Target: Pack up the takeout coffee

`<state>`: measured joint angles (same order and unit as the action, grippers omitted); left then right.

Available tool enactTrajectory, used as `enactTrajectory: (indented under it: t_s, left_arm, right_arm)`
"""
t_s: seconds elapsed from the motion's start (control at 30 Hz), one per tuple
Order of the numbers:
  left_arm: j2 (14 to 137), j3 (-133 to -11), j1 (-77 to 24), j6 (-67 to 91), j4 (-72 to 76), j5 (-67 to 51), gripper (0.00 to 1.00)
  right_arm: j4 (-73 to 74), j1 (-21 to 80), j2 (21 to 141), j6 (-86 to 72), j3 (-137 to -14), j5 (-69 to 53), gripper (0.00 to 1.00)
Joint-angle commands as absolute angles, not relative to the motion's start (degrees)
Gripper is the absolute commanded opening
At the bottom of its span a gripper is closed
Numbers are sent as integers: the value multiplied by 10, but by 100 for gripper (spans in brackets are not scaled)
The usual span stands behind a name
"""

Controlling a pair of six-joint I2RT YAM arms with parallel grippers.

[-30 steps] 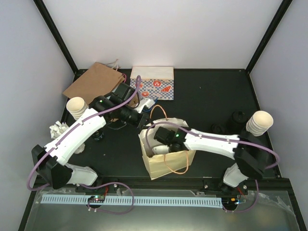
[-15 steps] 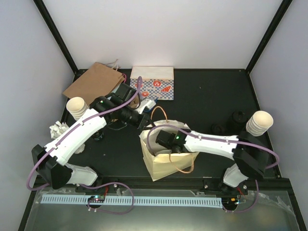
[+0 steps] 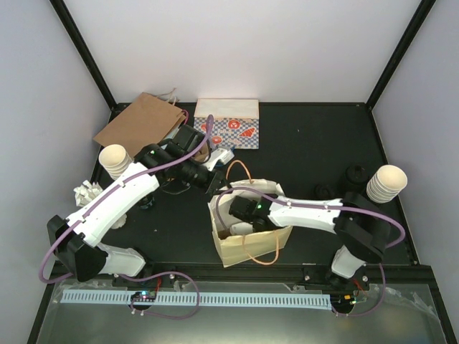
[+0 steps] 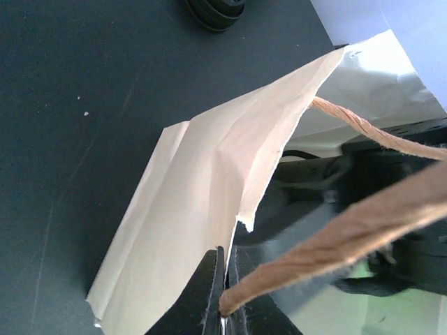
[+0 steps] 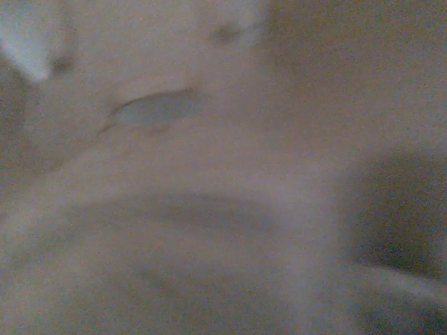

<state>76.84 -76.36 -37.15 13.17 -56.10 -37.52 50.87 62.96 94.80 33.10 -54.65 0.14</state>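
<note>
A cream paper bag stands open at the table's front middle. My left gripper is shut on the bag's far rim right by a twisted brown handle, and holds the mouth open. My right gripper reaches down into the bag, its fingertips hidden by the bag wall. The white shape inside is part of this gripper; I cannot tell whether the takeout coffee is in there. The right wrist view is a blurred beige surface pressed close to the lens.
A flat brown paper bag and a patterned white box lie at the back. Stacks of lidless cups stand at the left and right. Black lids sit near the right stack, crumpled paper at the left.
My right gripper has moved left and deeper into the bag. The bag's rim and handles have shifted a little. The left arm has barely moved.
</note>
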Motion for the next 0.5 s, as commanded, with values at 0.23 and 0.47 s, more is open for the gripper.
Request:
enactTrajectory:
  t_s: [0.23,0.47]
  left_arm:
    - [749,-829,-379,51,-570,-341,2]
    - [767,-870,-382,-31,-566,-226,1]
  right_arm:
    - [453,629,795,303,-639,101,1]
    - [392,629,762,269,-667,118,1]
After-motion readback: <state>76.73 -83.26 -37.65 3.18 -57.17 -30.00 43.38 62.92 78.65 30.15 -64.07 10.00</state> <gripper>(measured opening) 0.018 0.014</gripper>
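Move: The cup carrier lies on the bag's floor right at the right hand's shut fingers, its middle about 3 cm left, 2 cm back and 2 cm lower. The black cup on the table stands some 19 cm right and 11 cm forward of this hand, 2 cm higher. From the left hand, which already pinches the bag's rim, the carrier lies roughly 24 cm below, 7 cm back and 4 cm right. Draw the right gripper, still shut and empty, quickly up off the cup carrier, about 14 cm, drifting forward and left inside the bag while its downward fingers swing some 35 degrees to point forward and left. Keep the left fingers pinched on the rim, and after a short hold raise them a few centimetres and forward, tilting the wrist so that the bag's bottom swings away from the robot. ##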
